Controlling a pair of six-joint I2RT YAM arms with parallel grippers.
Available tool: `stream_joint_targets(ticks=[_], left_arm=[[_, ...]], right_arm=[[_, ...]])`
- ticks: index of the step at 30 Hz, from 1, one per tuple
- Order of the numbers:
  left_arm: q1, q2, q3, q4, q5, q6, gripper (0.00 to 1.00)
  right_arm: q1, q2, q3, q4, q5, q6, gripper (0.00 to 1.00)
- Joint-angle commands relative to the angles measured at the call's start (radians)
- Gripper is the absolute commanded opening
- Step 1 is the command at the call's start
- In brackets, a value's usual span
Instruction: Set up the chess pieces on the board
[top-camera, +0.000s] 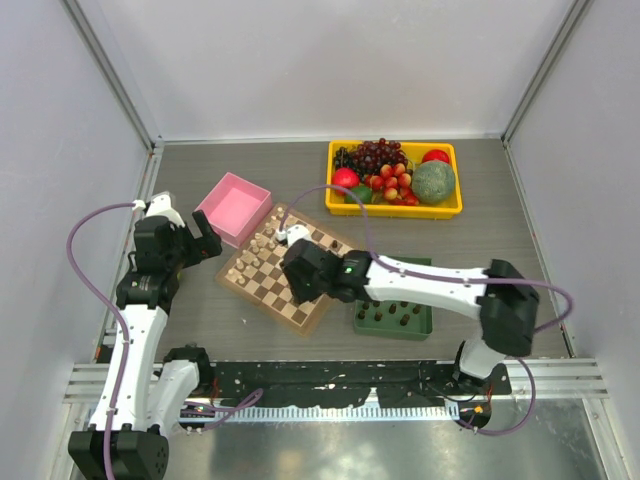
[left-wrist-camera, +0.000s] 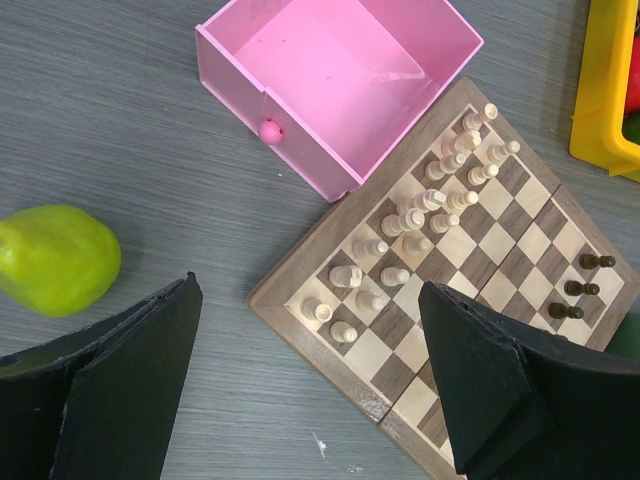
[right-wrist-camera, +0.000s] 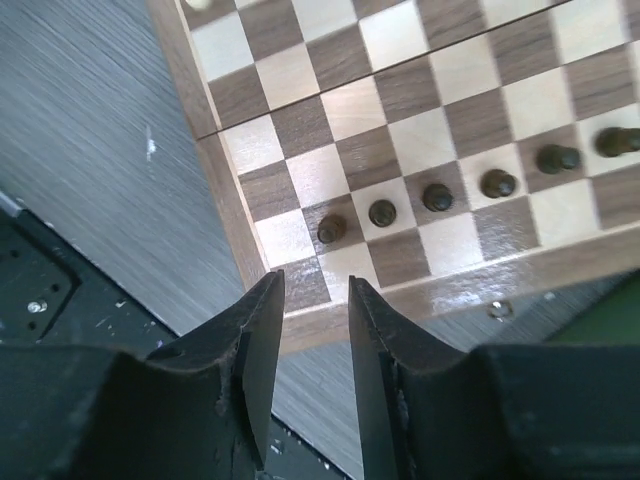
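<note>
The board (top-camera: 262, 275) lies tilted at the table's middle, with cream pieces along its far-left side. Several dark chess pieces (right-wrist-camera: 437, 197) stand in one row on the second rank from the near edge (right-wrist-camera: 331, 229); three of them (left-wrist-camera: 575, 288) also show in the left wrist view. More dark pieces stand in a green tray (top-camera: 395, 312). My right gripper (right-wrist-camera: 316, 285) hovers over the board's near corner, its fingers a narrow gap apart with nothing between them. My left gripper (left-wrist-camera: 310, 290) is wide open and empty above the table left of the board.
A pink open box (top-camera: 233, 207) touches the board's far-left edge. A yellow tray (top-camera: 445, 205) of fruit sits at the back right. A green pear-like fruit (left-wrist-camera: 55, 258) lies on the table left of the left gripper. Grey walls enclose the table.
</note>
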Motion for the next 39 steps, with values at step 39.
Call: stream_joint_targets(ticks=[39], left_arm=[[0.003,0.005,0.037,0.010,0.001,0.004,0.99]], right_arm=[[-0.442,-0.169,-0.377,0.054,0.042,-0.007,0.35]])
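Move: The next dark pawn stands in the forward-left part of the green tray, about 20 cm to the right hand's right, 6 cm ahead and 10 cm below. Another tray pawn stands 4 cm nearer the base than that one. The dark pawn just set on the board is almost under the hand, 1 cm ahead, 1 cm left and 6 cm down. From the left hand the tray pawn lies roughly 41 cm right, about level in reach, 17 cm below. Lift the empty right gripper a little higher off the dark pawn just set down, swing it about 20 cm right and some 5 cm forward across the board's edge to the green tray, turning it roughly 25 degrees clockwise. Then sink about 13 cm from the top of the arc over the next pawn, fingers kept part-open, until their tips straddle its head without closing. ##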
